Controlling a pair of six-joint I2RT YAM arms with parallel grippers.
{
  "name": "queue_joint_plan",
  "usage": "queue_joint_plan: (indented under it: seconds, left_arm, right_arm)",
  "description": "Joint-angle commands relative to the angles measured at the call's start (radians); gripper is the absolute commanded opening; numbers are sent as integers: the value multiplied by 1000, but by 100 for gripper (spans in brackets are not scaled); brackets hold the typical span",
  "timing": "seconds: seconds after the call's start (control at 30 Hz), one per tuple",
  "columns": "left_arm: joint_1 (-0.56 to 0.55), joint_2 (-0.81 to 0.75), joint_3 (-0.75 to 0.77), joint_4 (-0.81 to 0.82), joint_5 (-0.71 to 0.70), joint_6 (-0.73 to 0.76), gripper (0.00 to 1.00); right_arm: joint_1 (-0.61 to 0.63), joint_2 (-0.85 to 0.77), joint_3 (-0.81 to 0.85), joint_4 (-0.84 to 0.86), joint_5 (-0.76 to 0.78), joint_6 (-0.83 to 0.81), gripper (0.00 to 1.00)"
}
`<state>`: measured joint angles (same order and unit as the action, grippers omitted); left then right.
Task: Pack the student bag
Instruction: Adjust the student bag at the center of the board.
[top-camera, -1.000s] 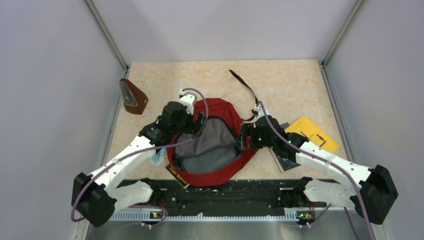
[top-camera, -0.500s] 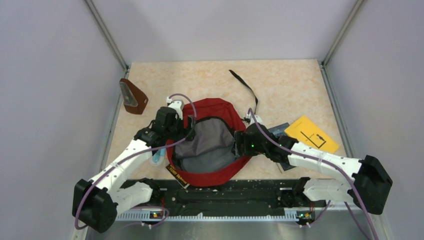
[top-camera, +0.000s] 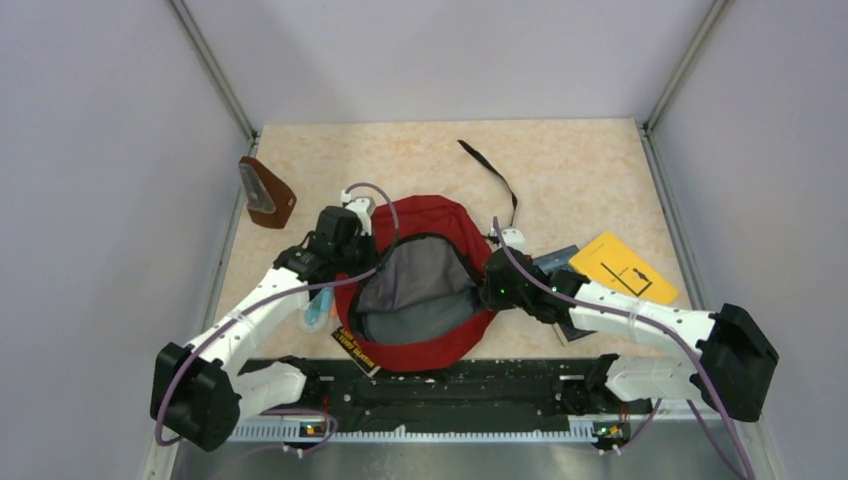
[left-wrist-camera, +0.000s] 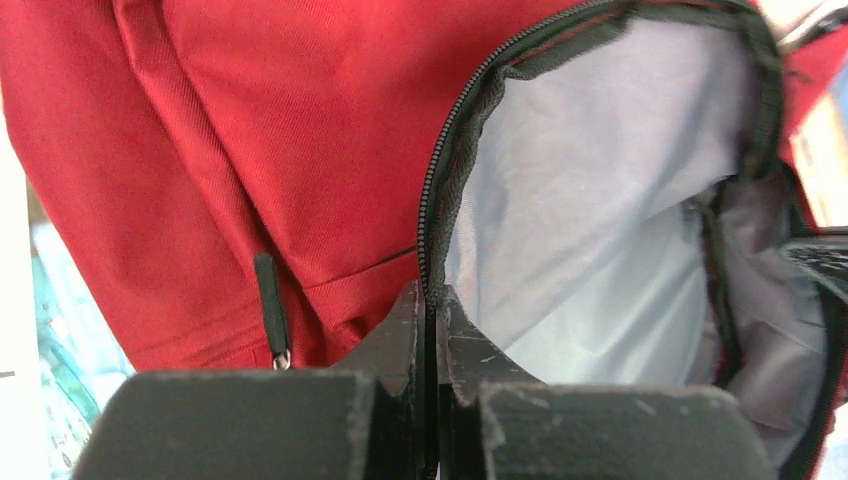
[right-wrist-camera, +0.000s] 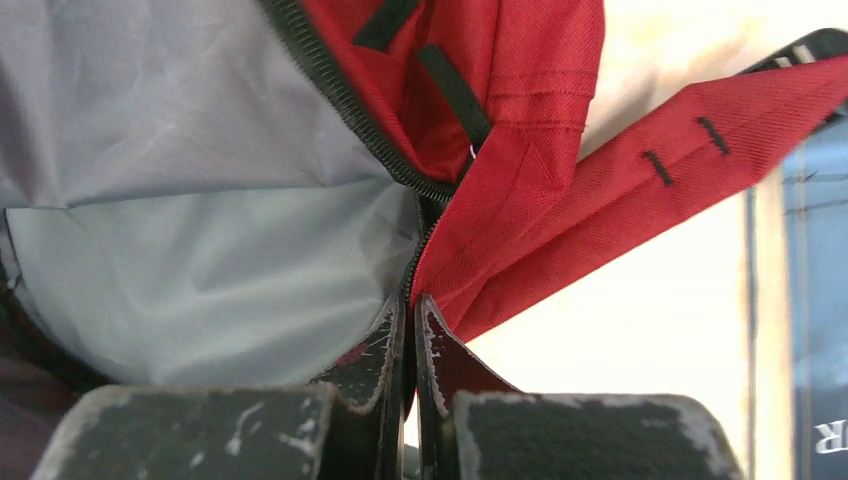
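Note:
The student bag (top-camera: 435, 215) is a dark-red backpack lying in the middle of the table, its main zip open and grey lining (top-camera: 415, 290) showing. My left gripper (top-camera: 362, 262) is shut on the left zipper edge of the bag's opening (left-wrist-camera: 432, 285). My right gripper (top-camera: 482, 283) is shut on the right zipper edge (right-wrist-camera: 412, 290). In the left wrist view a black zip pull (left-wrist-camera: 270, 310) hangs on the red fabric (left-wrist-camera: 300, 120). In the right wrist view a red strap (right-wrist-camera: 660, 170) runs off to the right.
A brown wedge-shaped pouch (top-camera: 266, 192) stands at the back left. A yellow booklet (top-camera: 625, 267) and a dark blue book (top-camera: 566, 262) lie right of the bag. A light blue item (top-camera: 315, 312) sits under the left arm. A black strap (top-camera: 490, 175) trails toward the back.
Both grippers came down onto the bag's rim and shut on the zipper edges. The bag's opening has stayed almost where it was.

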<state>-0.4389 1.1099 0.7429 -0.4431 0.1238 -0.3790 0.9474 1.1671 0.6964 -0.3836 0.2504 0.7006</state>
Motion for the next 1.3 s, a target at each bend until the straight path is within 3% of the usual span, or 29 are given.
queue_joint_plan:
  seconds: [0.0,0.1,0.37,0.57,0.73,0.77,0.87,0.93,1.07,1.2,1.27]
  left_arm:
    - [4,19,177,1,43,49,0]
    - [5,52,295,-48,50,75,0]
    - [13,143,548,-118,67,150,0]
    - [41,201,548,40,115,153,0]
    - [56,257,493,101,121,156,0]
    - [60,264,478,109,120,151,0]
    - [72,272,447,138,136,127,0]
    - [76,281,450,139,144,121,0]
    - [85,303,459,120,165,107,0]
    - [93,332,477,89,184,103,0]
    - [96,338,478,87,189,112,0]
  right_arm:
    - [-2,24,113,-5,148,-109,0]
    - [-60,44,164,7,205,-206,0]
    - [-304,180,299,151,155,-408,0]
    - [-420,350,459,218,131,-484,0]
    - [-446,430,579,144,106,-507,1]
    - [-446,429,588,129,98,-512,13]
    - [-446,395,580,89,85,-515,63]
    - [-446,343,551,62,80,-506,79]
    - [-444,211,431,14,11,-463,85]
    - [-433,74,266,35,-250,-336,85]
    - [-380,-4,166,90,-299,-255,85]
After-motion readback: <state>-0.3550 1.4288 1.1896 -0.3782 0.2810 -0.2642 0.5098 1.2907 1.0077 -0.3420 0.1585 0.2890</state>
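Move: Each shut gripper still pinches an edge of the open bag: the board's centre lies about 4 cm ahead and 16 right of the left hand, about 11 ahead and 7 left of the right hand, some 9 below both. The pens lie about 10 cm back and 10 left of the left hand; the blue book sits level with the right hand, roughly 16 to its right. Both hands raise the pinched bag edges and carry them forward; right, after 22 cm, opens and draws back. ##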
